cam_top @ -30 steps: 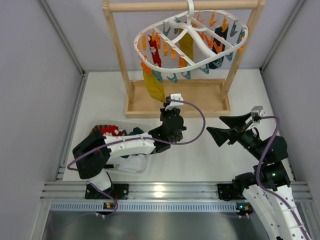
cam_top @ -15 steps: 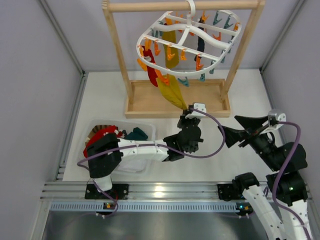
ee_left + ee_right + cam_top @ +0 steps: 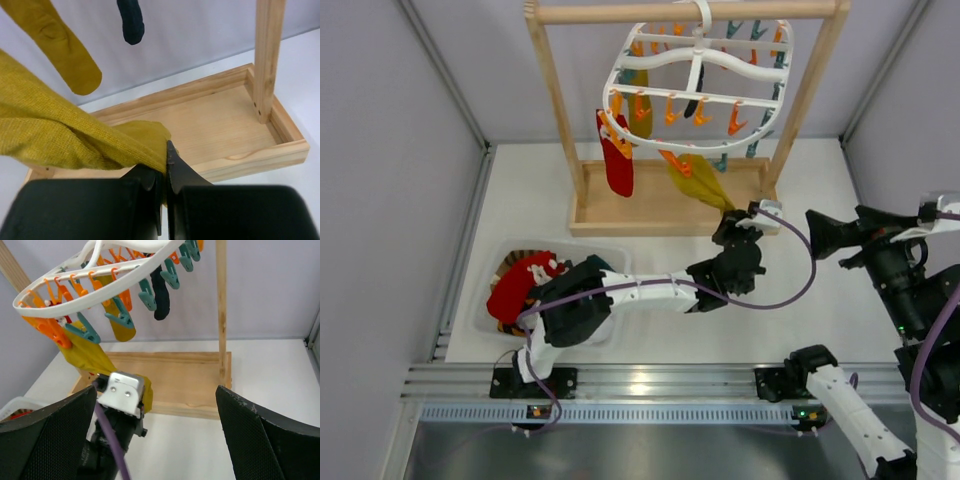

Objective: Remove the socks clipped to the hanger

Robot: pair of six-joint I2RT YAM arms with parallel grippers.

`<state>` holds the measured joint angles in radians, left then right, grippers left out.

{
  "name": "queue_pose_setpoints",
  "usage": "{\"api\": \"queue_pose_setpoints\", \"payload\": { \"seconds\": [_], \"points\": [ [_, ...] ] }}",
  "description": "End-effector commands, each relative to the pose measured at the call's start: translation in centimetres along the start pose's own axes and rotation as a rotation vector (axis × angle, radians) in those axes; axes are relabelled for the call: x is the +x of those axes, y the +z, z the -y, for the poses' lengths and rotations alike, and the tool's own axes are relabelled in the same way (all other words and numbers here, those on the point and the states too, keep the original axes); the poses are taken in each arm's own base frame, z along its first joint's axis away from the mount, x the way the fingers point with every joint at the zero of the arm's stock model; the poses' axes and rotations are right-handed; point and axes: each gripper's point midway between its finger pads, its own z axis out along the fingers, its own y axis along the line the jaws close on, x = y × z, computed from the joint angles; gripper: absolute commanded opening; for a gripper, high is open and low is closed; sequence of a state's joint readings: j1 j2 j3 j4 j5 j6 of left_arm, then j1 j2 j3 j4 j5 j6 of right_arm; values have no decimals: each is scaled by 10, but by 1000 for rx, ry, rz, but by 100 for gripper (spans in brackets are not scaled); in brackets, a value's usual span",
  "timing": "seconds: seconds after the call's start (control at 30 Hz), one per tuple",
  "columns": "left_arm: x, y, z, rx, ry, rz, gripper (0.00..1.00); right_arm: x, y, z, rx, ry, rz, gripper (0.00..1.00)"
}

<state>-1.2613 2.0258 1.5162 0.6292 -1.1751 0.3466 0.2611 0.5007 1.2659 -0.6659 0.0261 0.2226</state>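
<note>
The white hanger (image 3: 700, 70) hangs tilted from the wooden rack's top bar. A mustard yellow sock (image 3: 698, 180) stretches taut from an orange clip on the hanger's near rim down to my left gripper (image 3: 732, 222). That gripper (image 3: 165, 160) is shut on the sock's toe (image 3: 55, 130), well above the rack's base. A red sock (image 3: 617, 160), a second mustard sock (image 3: 60, 50) and a dark sock (image 3: 161, 297) are also clipped on. My right gripper (image 3: 825, 232) stands wide open to the right, empty, facing the hanger (image 3: 100, 270).
The light wooden rack (image 3: 670, 200) stands at the back, its right post (image 3: 800, 110) close to the hanger. A clear bin (image 3: 560, 246) at front left holds several loose socks. Grey walls close in both sides.
My left gripper has pulled the mustard sock to the right, and the hanger has swung round and tipped with it. The right arm has drawn back to the right, jaws still open.
</note>
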Motion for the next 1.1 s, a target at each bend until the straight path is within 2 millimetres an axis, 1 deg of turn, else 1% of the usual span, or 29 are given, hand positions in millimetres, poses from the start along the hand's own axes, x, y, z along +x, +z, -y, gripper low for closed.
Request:
{"api": "queue_pose_setpoints", "payload": {
  "seconds": [0.0,0.03,0.07,0.1,0.13,0.17,0.2,0.23,0.27,0.3,0.33,0.37,0.4,0.43,0.47,0.5,0.53,0.57,0.6,0.63,0.67,0.7,0.73,0.77,0.87,0.9,0.93,1.03,1.07],
  "points": [
    [-23,3,21,35,25,50,0,-8,5,3,28,-49,-56,97],
    [-16,5,30,43,50,49,0,-8,7,-3,-5,-51,-71,96],
    [-16,6,34,44,61,51,0,-14,7,-7,-18,-52,-71,95],
    [-26,8,35,41,59,64,0,-12,14,-7,-16,-53,-92,94],
    [-27,10,39,44,67,69,0,-12,16,-13,-44,-53,-108,94],
    [-24,11,45,48,83,69,0,-16,16,-14,-50,-56,-111,93],
    [-32,13,46,46,87,80,0,-12,24,-19,-73,-57,-143,93],
    [-35,12,50,52,89,87,0,-11,27,-22,-86,-56,-159,92],
    [-31,13,57,61,107,90,0,-15,28,-25,-101,-55,-160,91],
    [-40,14,58,60,108,102,0,-9,35,-27,-108,-56,-198,89],
    [-41,14,61,61,117,106,0,-9,38,-30,-123,-54,-209,89],
    [-41,15,65,68,130,112,0,-13,38,-32,-133,-53,-205,88],
    [-41,16,70,71,156,120,0,-9,45,-34,-140,-53,-231,87],
    [-41,14,75,81,172,126,0,-15,46,-36,-147,-49,-222,86],
    [-47,15,78,89,187,142,0,-13,54,-38,-152,-49,-243,85],
    [-40,15,85,99,209,144,0,-11,57,-39,-158,-47,-261,84],
    [-40,16,89,108,222,152,0,-16,58,-41,-165,-47,-256,82],
    [-44,16,92,113,227,162,0,-16,62,-41,-163,-48,-267,81],
    [-44,15,96,124,259,174,0,-11,70,-41,-157,-49,-292,80],
    [-39,14,103,134,281,178,0,-12,72,-40,-141,-53,-294,80],
    [-42,14,104,134,299,187,0,-9,78,-39,-129,-59,-307,79],
    [-42,14,109,144,308,196,0,-9,82,-31,-73,-74,-301,79],
    [-37,14,113,152,326,198,0,-8,83,-38,-81,-85,-308,79],
    [-39,14,115,156,335,207,0,-1,90,-40,-60,-105,-333,79],
    [-36,14,119,164,347,211,0,10,97,-59,-44,-168,-354,79],
    [-36,14,120,166,347,212,0,9,97,-63,-35,-179,-339,79],
    [-35,14,120,167,347,212,0,13,99,-63,-13,-187,-338,77],
    [-36,14,120,169,349,215,0,12,104,-66,44,-243,-320,77],
    [-35,14,120,169,352,213,0,17,109,-67,66,-276,-332,77]
  ]
}}
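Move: The right gripper is empty and wide open. The orange clip holding the yellow sock lies about 15 cm ahead of it and 24 cm to its left, near its height. A teal clip sits some 8 cm to the right of that orange clip, the red sock roughly 10 cm to its left and 4 cm farther out; the stand's right upright is about 27 cm straight ahead of the gripper. From the left gripper, shut on the sock's free end, the orange clip is some 13 cm left, 2 cm ahead and 14 cm above. Keep the left gripper pinched on the yellow sock and drag its end about 12 cm to the right, rolling the left side up some 25 degrees. Meanwhile lift the right gripper slightly and send it forward, then swing it left towards the sock's orange clip, letting it sink again, tipping down and partly narrowing the still-open fingers. ##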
